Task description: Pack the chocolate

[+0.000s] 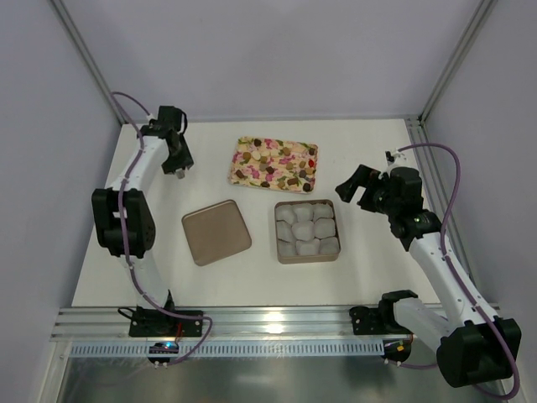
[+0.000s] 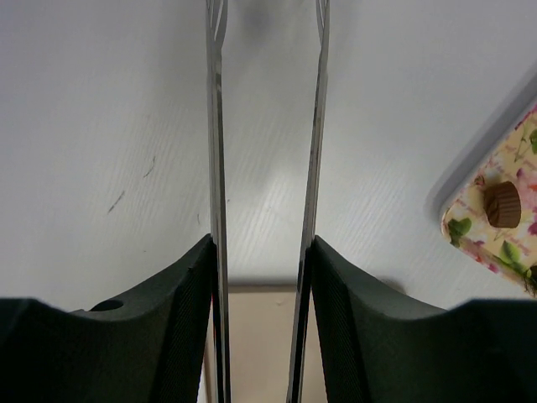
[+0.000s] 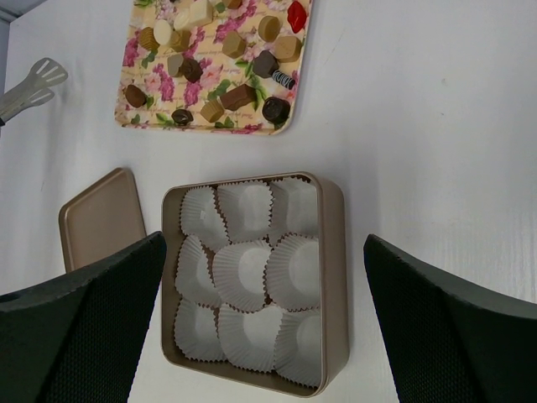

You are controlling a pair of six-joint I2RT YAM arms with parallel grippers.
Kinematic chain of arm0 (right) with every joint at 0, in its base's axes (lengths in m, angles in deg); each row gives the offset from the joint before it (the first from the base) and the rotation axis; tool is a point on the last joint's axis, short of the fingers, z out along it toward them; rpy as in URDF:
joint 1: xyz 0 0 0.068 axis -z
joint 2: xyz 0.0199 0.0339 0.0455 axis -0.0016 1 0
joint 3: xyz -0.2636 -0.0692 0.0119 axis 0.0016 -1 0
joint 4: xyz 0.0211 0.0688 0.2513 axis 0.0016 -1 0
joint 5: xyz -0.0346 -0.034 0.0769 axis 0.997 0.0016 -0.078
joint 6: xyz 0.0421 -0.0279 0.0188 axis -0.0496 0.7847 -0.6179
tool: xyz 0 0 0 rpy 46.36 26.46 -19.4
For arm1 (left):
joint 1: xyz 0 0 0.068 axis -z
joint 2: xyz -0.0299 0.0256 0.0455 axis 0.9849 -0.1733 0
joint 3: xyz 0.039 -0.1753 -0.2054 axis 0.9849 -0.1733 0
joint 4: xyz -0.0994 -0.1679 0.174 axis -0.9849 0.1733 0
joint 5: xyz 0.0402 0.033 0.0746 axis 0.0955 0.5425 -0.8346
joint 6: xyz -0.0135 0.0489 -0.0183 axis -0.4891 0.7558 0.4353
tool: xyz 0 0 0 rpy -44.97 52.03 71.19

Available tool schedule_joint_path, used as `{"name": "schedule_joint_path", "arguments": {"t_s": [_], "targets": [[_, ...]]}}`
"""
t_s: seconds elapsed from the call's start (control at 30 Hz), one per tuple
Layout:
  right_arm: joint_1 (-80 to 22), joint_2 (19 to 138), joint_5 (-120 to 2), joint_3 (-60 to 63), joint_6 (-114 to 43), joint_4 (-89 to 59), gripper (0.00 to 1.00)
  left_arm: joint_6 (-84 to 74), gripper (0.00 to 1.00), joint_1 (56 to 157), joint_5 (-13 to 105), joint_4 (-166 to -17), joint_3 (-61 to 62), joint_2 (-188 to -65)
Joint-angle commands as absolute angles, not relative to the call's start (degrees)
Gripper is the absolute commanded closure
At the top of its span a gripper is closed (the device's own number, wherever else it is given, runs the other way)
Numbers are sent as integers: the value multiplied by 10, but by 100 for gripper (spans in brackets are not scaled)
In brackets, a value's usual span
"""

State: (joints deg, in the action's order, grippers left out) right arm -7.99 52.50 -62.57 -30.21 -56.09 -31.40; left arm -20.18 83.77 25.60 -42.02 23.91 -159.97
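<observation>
The chocolate (image 1: 277,164) lies as several dark brown and tan pieces on a cream floral tray (image 1: 238,161) at the back middle; it also shows in the right wrist view (image 3: 239,95). One tan piece (image 2: 503,204) shows at the tray corner in the left wrist view. A tan square box (image 1: 334,250) holds several empty white paper cups (image 3: 252,273). My left gripper (image 1: 174,159) is part open on metal tongs (image 2: 216,168), left of the tray, with the tong blades apart. My right gripper (image 1: 357,189) is open and empty, above the table just right of the box.
The box's tan lid (image 1: 216,231) lies flat left of the box, also in the right wrist view (image 3: 101,220). The tong tips (image 3: 29,84) show left of the tray. Metal frame posts stand at the back corners and a rail runs along the near edge.
</observation>
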Motion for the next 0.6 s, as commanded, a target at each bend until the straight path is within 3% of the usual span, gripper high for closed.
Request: {"name": "schedule_joint_path", "arguments": {"t_s": [0.0,0.3,0.57], "targets": [[-88,510,-616,-294,-569,-310,0,-205,53,846,249,-382,257,-1555],[-103,505,-605,-291,-573,-319,0,-190,55,888,268,-328,285,-1499],[-123,489,-591,-287,-576,-336,0,-191,56,992,265,-300,294,-1470]]}}
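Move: The left hand, already holding the tongs clear of the table, has the middle of the chocolate tray about 29 cm to its right, 7 cm farther out and 12 cm below. The brown lid lies some 18 cm back and 11 cm right of that hand; the empty box is roughly 18 cm back and 39 cm right. From the idle right hand, the tray is around 21 cm ahead, 20 cm left and 18 cm down. Keep the tongs gripped and carry them up and across with the left hand towards the chocolate tray: ease back and lift first, then swing increasingly right, ending about 8 cm higher, 8 cm right and 5 cm nearer the base. Let the wrist turn some 15 degrees clockwise on the way, mostly late. ##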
